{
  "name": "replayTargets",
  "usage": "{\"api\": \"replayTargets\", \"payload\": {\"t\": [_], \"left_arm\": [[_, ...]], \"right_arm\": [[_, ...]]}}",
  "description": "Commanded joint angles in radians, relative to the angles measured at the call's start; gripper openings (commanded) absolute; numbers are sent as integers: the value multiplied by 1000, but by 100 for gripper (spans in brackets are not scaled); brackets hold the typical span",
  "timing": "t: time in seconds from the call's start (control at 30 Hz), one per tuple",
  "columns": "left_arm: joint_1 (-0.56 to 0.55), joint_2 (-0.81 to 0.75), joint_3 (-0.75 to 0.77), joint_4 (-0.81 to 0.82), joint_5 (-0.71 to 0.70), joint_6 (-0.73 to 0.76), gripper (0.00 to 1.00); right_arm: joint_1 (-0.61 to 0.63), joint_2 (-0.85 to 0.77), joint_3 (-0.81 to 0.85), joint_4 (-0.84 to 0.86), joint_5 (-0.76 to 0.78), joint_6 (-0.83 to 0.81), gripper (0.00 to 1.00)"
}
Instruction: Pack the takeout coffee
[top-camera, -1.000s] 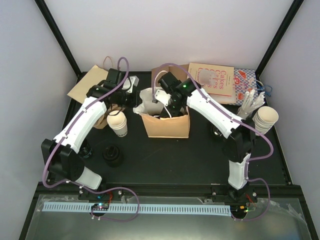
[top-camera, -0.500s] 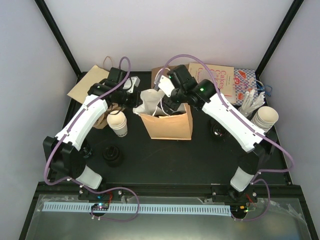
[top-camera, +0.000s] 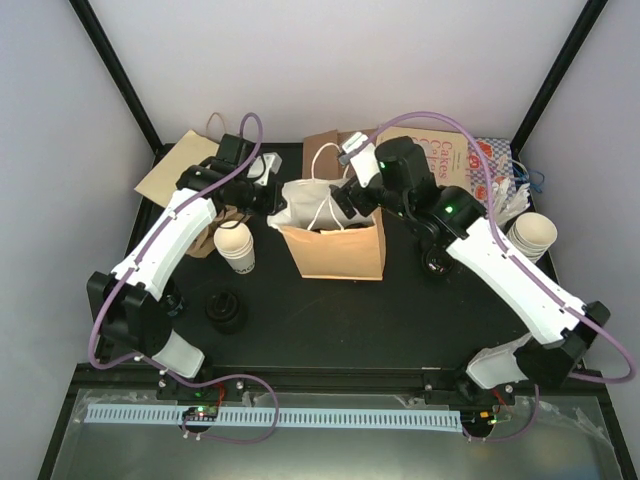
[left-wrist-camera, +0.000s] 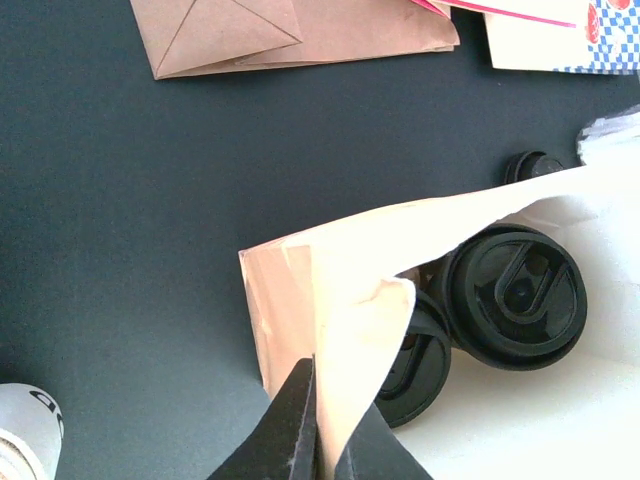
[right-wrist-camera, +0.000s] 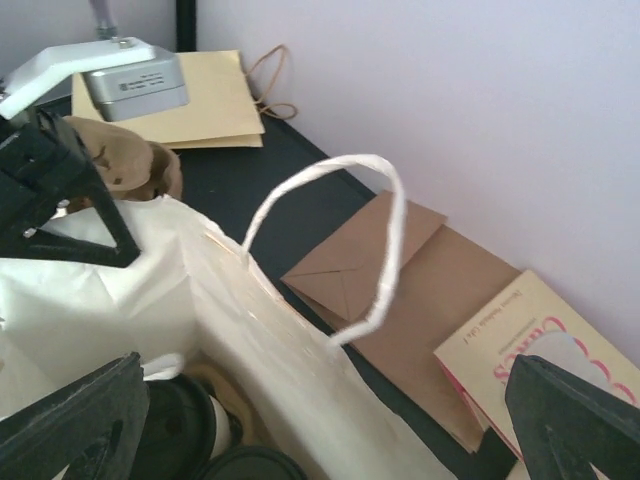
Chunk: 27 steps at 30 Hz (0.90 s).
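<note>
The tan paper bag (top-camera: 335, 252) stands open in the middle of the table. Two takeout coffee cups with black lids (left-wrist-camera: 515, 297) (left-wrist-camera: 420, 358) sit inside it, and one lid (right-wrist-camera: 185, 425) also shows in the right wrist view. My left gripper (top-camera: 278, 203) (left-wrist-camera: 325, 410) is shut on the bag's left rim (left-wrist-camera: 350, 300), pinching the paper. Above the bag's back right corner, my right gripper (top-camera: 347, 195) (right-wrist-camera: 320, 420) is open wide with nothing in it. The bag's white cord handle (right-wrist-camera: 385, 240) loops up beyond its fingers.
A white cup (top-camera: 237, 247) and a black lid (top-camera: 225, 310) are left of the bag. Another black lid (top-camera: 437, 262) is to its right. A cup stack (top-camera: 530, 235) stands at the far right. Flat paper bags (top-camera: 175, 165) and printed bags (top-camera: 435, 158) lie along the back.
My right gripper has lifted out of the bag, still open. The left gripper keeps its grip on the rim.
</note>
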Motion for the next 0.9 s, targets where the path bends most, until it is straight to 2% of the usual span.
{"api": "replayTargets", "payload": {"t": [0.0,0.07,0.23,0.33,0.4,0.57,0.7,0.8,0.87], "left_arm": [[-5,14,35,-16,22,-1,2],[-5,14,38,-13,28,-6,4],[-5,0,43,13,100,-23,37],[-5,-14,46,38,165,-35,50],[-5,-26,49,43,187,-40,60],[-5,-110,39,65,191,-45,82],[-3,-218,13,85,165,-37,92],[-2,-318,-21,90,125,-26,96],[-1,-394,-69,107,89,-20,99]], "right_arm": [[2,-91,-61,48,132,94,100],[1,-130,-100,43,196,139,100],[0,-206,-153,-34,337,281,100],[0,-230,-150,-133,370,320,100],[-1,-243,-141,-226,457,385,100],[-41,-343,-229,-250,383,424,100],[-55,-454,-331,-238,338,473,100],[-56,-446,-323,-345,376,541,100],[-69,-430,-320,-419,410,588,94]]}}
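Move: The left gripper pinches the takeout bag's left rim; the bag's middle lies about 14 cm right, level ahead and 11 cm below, with the left cup stack 9 cm left and 3 cm back of this hand. From the open right gripper, the black lids lie some 22 cm right, level ahead and 33 cm below; the bag's middle is 2 cm left, 3 cm ahead and 23 cm below, and the straw holder 36 cm right, 8 cm ahead. Open the left gripper wide to let go of the bag's left rim, then lift it clear by about 11 cm, drawing it back some 5 cm as the fingers tip up. Meanwhile carry the open right gripper away from above the bag, about 17 cm right towards the black lids, also back and finally a little down, swinging it clockwise until it points forward. ##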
